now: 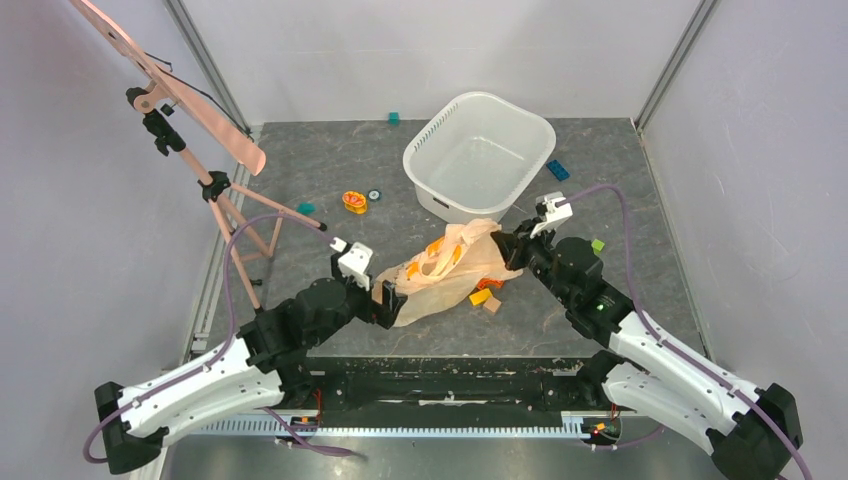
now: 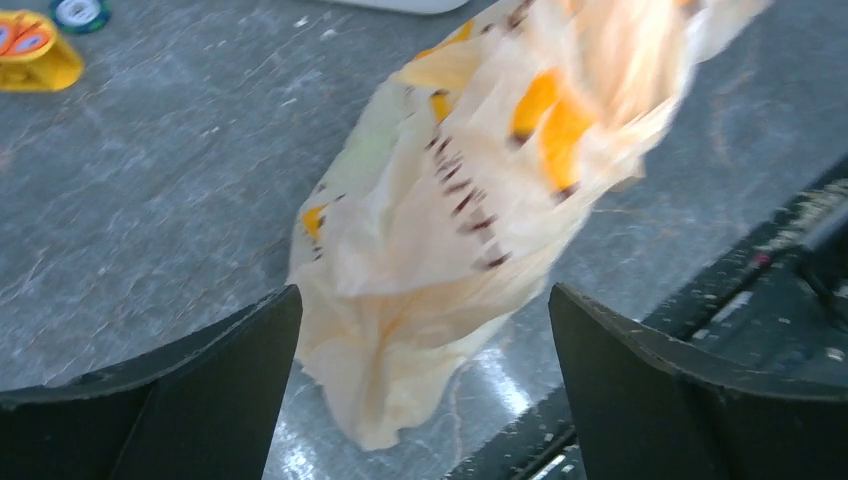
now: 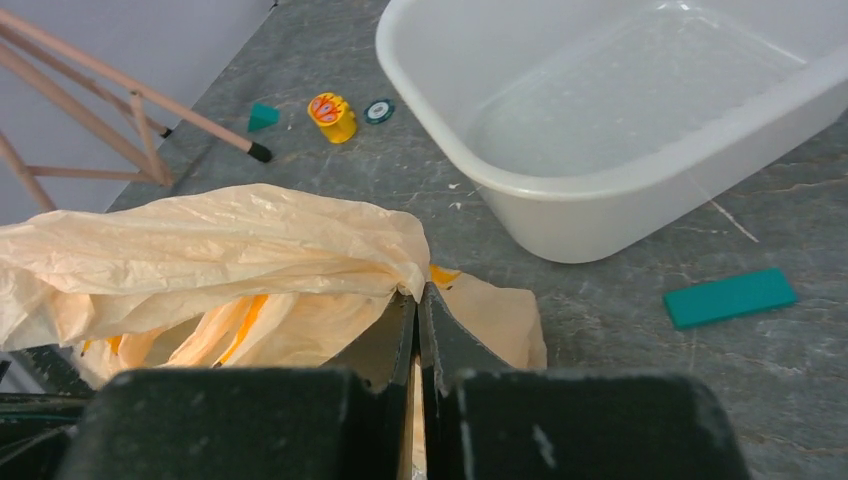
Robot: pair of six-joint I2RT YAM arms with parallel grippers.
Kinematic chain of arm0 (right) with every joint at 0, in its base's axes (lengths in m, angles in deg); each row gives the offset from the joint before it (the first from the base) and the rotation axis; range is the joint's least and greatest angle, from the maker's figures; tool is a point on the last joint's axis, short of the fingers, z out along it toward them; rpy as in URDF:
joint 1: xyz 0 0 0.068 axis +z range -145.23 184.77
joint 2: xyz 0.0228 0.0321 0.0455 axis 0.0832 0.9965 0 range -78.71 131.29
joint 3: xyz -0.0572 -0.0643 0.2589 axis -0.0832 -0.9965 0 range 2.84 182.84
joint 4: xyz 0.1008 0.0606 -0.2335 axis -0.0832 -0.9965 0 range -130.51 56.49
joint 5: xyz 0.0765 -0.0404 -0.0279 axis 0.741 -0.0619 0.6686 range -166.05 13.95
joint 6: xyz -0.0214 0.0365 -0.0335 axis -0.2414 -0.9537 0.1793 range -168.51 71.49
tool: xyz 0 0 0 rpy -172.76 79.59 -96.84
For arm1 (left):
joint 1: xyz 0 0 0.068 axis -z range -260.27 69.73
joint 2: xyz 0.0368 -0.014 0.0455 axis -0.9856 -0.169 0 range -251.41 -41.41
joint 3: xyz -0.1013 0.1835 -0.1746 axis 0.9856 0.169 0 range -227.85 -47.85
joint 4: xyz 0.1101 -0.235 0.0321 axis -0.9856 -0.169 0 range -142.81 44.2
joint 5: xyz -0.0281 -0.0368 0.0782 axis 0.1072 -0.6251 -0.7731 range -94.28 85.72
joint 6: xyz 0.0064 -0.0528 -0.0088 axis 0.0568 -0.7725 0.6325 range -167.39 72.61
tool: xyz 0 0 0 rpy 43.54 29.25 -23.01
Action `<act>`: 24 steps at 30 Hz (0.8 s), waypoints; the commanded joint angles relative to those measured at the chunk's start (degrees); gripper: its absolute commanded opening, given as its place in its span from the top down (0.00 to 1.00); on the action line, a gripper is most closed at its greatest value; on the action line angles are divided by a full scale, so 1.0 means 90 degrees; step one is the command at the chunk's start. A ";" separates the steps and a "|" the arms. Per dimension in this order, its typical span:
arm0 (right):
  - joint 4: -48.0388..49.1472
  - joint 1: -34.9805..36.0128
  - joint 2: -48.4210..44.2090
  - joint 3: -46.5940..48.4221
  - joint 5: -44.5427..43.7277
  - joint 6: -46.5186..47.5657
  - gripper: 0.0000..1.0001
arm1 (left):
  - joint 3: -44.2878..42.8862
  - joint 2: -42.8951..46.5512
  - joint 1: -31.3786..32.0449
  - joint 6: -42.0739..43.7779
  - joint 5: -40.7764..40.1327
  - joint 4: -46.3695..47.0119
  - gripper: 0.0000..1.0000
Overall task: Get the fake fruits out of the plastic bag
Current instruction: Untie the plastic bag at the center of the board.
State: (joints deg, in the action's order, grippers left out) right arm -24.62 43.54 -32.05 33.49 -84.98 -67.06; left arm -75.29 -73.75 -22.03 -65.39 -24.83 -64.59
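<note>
The peach-beige plastic bag (image 1: 445, 270) with yellow banana prints is stretched between my two grippers, low over the table. My right gripper (image 1: 512, 247) is shut on the bag's upper right edge; the right wrist view shows the film (image 3: 220, 250) pinched between the closed fingers at the gripper (image 3: 417, 295). My left gripper (image 1: 388, 300) is open, and the bag's lower end (image 2: 450, 200) hangs between its spread fingers at the gripper (image 2: 425, 340) without being clamped. A pale green shape (image 2: 368, 150) shows through the film. The fake fruits are otherwise hidden.
A white tub (image 1: 480, 150) stands behind the bag. An orange flower disc (image 1: 354, 201) lies at the back left. A wooden easel (image 1: 215, 190) stands at the left. A small orange piece (image 1: 480, 297) and a brown piece (image 1: 492, 305) lie by the bag. Coloured blocks (image 1: 557, 170) are scattered.
</note>
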 commanded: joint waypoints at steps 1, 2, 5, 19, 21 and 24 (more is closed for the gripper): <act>-0.0041 -0.0015 -0.0031 0.0380 0.0715 -0.0248 1.00 | -0.0970 -0.0357 -0.0002 0.0563 0.0758 0.0119 0.00; -0.0059 -0.0025 -0.0023 0.0401 0.0787 -0.0248 1.00 | -0.1170 -0.0465 -0.0003 0.0627 0.0813 0.0100 0.00; -0.0080 -0.0020 -0.0008 0.0420 0.0856 -0.0255 1.00 | -0.1668 -0.0843 0.0004 0.0864 0.0979 0.0102 0.00; -0.0367 -0.0021 0.0212 0.0920 0.0963 -0.0633 1.00 | -0.3120 -0.3205 0.0822 0.1735 0.0469 0.0203 0.00; -0.0361 -0.0021 0.0221 0.0910 0.0972 -0.0663 1.00 | -0.3230 -0.3419 0.0830 0.1881 0.0207 0.0198 0.00; -0.0355 -0.0020 0.0236 0.0910 0.1097 -0.0672 1.00 | -0.3339 -0.3703 0.0824 0.1990 -0.0037 0.0293 0.00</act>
State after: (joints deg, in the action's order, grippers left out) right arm -28.49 43.54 -30.09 39.26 -77.04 -72.04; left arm -101.85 -105.09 -14.82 -52.08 -20.05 -64.11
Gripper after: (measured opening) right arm 0.007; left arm 0.993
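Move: My right fingers are shut on the pulled-up edge of the bag. The middle of that raised strip lies about 6 cm to my right hand's left, level fore and aft and 2 cm below. From my open left hand the strip is roughly 10 cm ahead, 16 cm right and 4 cm higher. The bag's body sits about 5 cm ahead, 10 cm right and 8 cm below my left hand; the yellow block is 18 cm right, level fore and aft, 14 cm down. I swing my open left hand to the right over the bag's body, about 11 cm, towards the strip my right hand holds up. It arcs some 8 cm upward first, then sinks about 3 cm, while the wrist swings roughly 20 degrees clockwise and rolls a little, its left side rising. My right hand keeps its pinch and eases about 3 cm left and up. ##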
